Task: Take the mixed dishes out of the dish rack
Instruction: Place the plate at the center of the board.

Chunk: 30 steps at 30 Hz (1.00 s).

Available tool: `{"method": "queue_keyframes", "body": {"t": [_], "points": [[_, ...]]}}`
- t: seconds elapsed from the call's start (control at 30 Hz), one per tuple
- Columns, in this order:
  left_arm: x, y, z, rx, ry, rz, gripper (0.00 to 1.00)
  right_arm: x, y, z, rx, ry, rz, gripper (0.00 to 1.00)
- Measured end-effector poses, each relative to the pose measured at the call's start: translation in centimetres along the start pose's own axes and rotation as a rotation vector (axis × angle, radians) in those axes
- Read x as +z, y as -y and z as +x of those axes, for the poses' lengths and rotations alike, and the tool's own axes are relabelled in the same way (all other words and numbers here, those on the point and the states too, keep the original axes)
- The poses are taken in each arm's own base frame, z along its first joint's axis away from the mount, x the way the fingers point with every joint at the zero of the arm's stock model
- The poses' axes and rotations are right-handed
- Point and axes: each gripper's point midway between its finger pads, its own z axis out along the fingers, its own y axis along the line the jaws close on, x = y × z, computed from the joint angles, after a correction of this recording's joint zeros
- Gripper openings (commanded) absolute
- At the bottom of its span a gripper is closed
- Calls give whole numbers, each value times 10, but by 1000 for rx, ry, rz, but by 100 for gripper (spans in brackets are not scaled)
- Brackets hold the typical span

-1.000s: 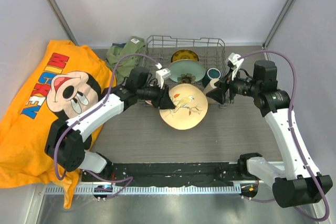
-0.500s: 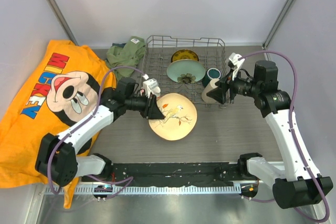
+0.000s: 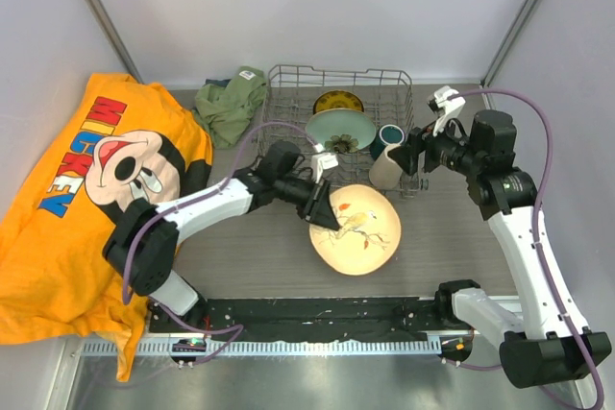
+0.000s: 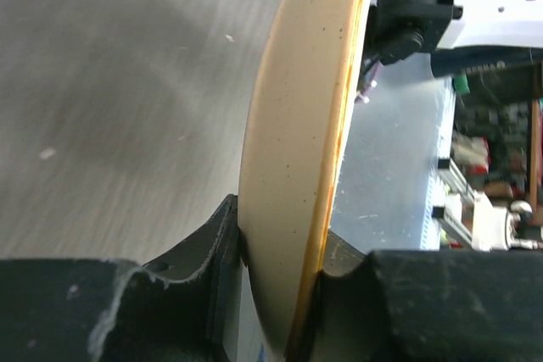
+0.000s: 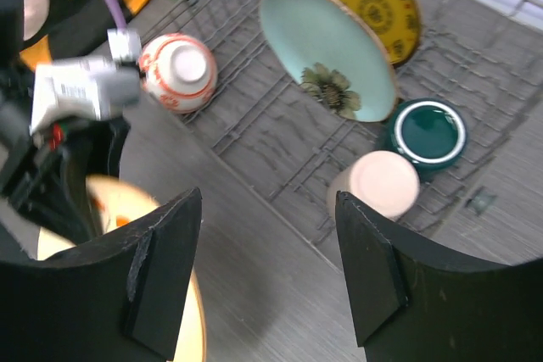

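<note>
My left gripper [image 3: 328, 210] is shut on the rim of the cream bird-painted plate [image 3: 358, 229], held in front of the dish rack [image 3: 336, 72]. In the left wrist view the plate [image 4: 293, 150] stands edge-on between the pads. The rack holds a pale green plate [image 3: 339, 128], a small yellow patterned plate [image 3: 338, 101], a dark teal mug [image 3: 390, 135] and a beige cup [image 3: 386, 168]. A white bowl with a red-orange pattern [image 5: 178, 72] sits at the rack's left side. My right gripper [image 3: 410, 155] is open beside the cup, holding nothing, with the beige cup [image 5: 377, 186] just beyond its fingertips [image 5: 188, 209].
An orange Mickey T-shirt [image 3: 91, 189] covers the table's left side. A crumpled green cloth [image 3: 229, 103] lies left of the rack. A black rail [image 3: 317, 314] runs along the near edge.
My left arm has carried the bird plate nearer and to the right, away from the rack. My right gripper has drawn back slightly from the cup.
</note>
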Motion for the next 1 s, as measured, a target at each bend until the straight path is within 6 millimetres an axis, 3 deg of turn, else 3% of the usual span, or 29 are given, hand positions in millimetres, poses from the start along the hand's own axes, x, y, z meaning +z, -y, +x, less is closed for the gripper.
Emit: {"method": "queue_keyframes", "body": {"t": [0.2,0.4,0.67,1.0], "points": [[50,11,3,-16,-88,59,0,-10,20,-11,-8,40,145,68],[84,1,2,-113,-74,52,0,-24,43,-16,-11,62,296,68],[112,-14,-12,-235,17,15,0,-30,56,-10,-4,58,372,68],[126,-25,13,-337,28,-55,0,-26,60,10,14,22,376,68]]}}
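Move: The left gripper still grips the plate by its left rim; the bare stretch of board it is bound for lies about 15 cm to its right, 5 cm back and 14 cm below. The cream cup is some 16 cm ahead and 16 cm right of the gripper, the striped bowl about 15 cm ahead and 13 cm left, both roughly 9 cm lower. From the open right gripper that stretch lies about 15 cm back, 5 cm left and 28 cm below. Bring the left gripper, its hold on the plate's rim kept, about 10 cm to the right in front of the rack, sinking steadily some 8 cm towards the bare board, and roll the wrist so the plate's forward side dips about 15 degrees. Meanwhile swing the empty right gripper some 6 cm right, away over the rack's right side, turning clockwise about 20 degrees, fingers still open. ##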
